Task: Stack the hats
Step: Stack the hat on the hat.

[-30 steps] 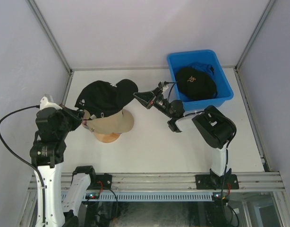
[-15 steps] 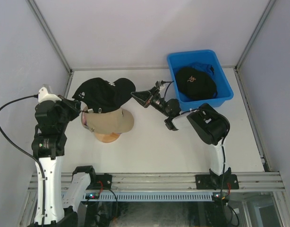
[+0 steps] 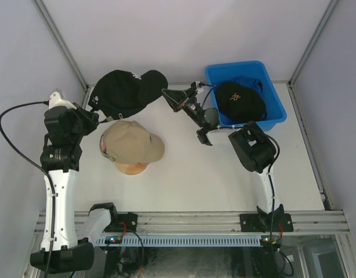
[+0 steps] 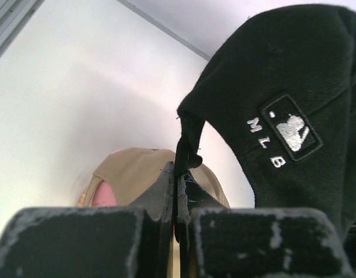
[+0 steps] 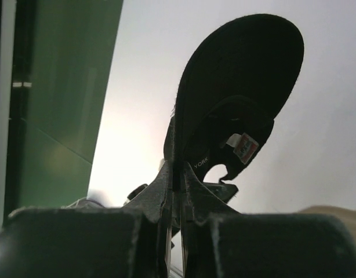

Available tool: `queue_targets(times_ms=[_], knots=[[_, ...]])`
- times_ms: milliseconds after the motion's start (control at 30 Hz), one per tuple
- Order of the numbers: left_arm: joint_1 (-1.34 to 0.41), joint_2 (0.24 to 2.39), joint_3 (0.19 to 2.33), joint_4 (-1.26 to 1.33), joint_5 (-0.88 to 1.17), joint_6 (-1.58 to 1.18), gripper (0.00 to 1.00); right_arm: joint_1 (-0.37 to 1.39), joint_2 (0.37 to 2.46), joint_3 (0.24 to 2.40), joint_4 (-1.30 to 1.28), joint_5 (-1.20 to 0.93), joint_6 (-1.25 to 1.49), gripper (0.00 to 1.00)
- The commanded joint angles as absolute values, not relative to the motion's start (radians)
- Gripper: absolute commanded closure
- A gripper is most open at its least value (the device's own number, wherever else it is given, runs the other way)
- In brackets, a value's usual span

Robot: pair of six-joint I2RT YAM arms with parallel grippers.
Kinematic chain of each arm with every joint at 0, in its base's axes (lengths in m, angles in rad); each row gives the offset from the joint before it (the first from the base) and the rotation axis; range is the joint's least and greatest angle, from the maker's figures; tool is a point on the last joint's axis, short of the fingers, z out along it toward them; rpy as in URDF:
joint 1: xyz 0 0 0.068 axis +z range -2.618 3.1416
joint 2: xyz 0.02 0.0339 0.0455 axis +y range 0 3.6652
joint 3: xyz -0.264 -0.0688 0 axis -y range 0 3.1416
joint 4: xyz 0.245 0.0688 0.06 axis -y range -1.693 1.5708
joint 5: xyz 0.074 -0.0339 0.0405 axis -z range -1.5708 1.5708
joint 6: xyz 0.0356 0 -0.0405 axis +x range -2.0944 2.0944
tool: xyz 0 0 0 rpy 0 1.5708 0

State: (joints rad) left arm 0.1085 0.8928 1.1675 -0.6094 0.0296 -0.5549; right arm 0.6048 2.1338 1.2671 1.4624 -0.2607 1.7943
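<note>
A black hat with a small white mark (image 3: 127, 91) hangs in the air between my two grippers, above the back of the table. My left gripper (image 3: 98, 117) is shut on its rear edge; in the left wrist view the black hat (image 4: 294, 81) rises from that gripper (image 4: 177, 174). My right gripper (image 3: 170, 97) is shut on its brim, and the right wrist view shows the brim (image 5: 236, 87) from below, above that gripper (image 5: 177, 169). Below it, a tan hat (image 3: 131, 143) sits on the wooden stand (image 3: 131, 168), with a pink hat (image 3: 102, 148) showing under its edge.
A blue bin (image 3: 276, 113) stands at the back right, holding another black hat (image 3: 242, 102) on top of a blue one (image 3: 253, 83). Grey walls close in the table on the left, back and right. The right arm's body (image 3: 251, 149) sits just in front of the bin.
Both grippers have carried the black hat up and toward the back wall. It no longer overlaps the tan hat, which now shows whole.
</note>
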Motion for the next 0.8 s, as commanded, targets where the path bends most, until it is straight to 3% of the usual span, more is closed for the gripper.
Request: queue_targets(times_ms=[0,200,500,767], knots=[[0.139,0.903,1.228,-0.601,0.038,-0.51,1.0,0.596,2.18,1.343,1.519,-0.209,1.853,1.0],[0.176,0.923,1.172,-0.584,0.106,-0.532,0.96,0.601,2.213,1.352,1.519,-0.217,1.855,1.0],[0.229,0.916,1.072,-0.533,0.224,-0.625,0.65,0.608,2.235,1.387,1.52,-0.237,1.863,1.0],[0.266,0.895,0.981,-0.507,0.261,-0.667,0.64,0.629,2.231,1.356,1.523,-0.225,1.887,1.0]])
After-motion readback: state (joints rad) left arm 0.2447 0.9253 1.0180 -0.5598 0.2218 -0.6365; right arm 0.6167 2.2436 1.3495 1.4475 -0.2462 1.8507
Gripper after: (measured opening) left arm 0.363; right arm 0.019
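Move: The two hands hold the black hat by its back strap (left) and brim (right). The beige hat topping the stack lies about 3 cm back, 9 cm to the right and 18 cm below the left hand; from the right hand it is roughly 14 cm back, 13 cm to the left and 18 cm below. The black crown hangs some 7 cm ahead and 7 cm right of the left hand at its height; the wooden stand's visible edge is 9 cm back, 9 cm right and 30 cm below. The left hand stays nearly in place at first, then opens its fingers to about a third and lets go of the black hat's back strap as it sinks some 6 cm towards the level of the beige hat, rolling and tipping down about 10 degrees, the strap left lying between its parted fingers. The right hand keeps its pinch on the brim, rises a touch, then drops to about 3 cm below its start while easing some 2 cm forward and nearly as far left, tilting slightly, and holds there. ##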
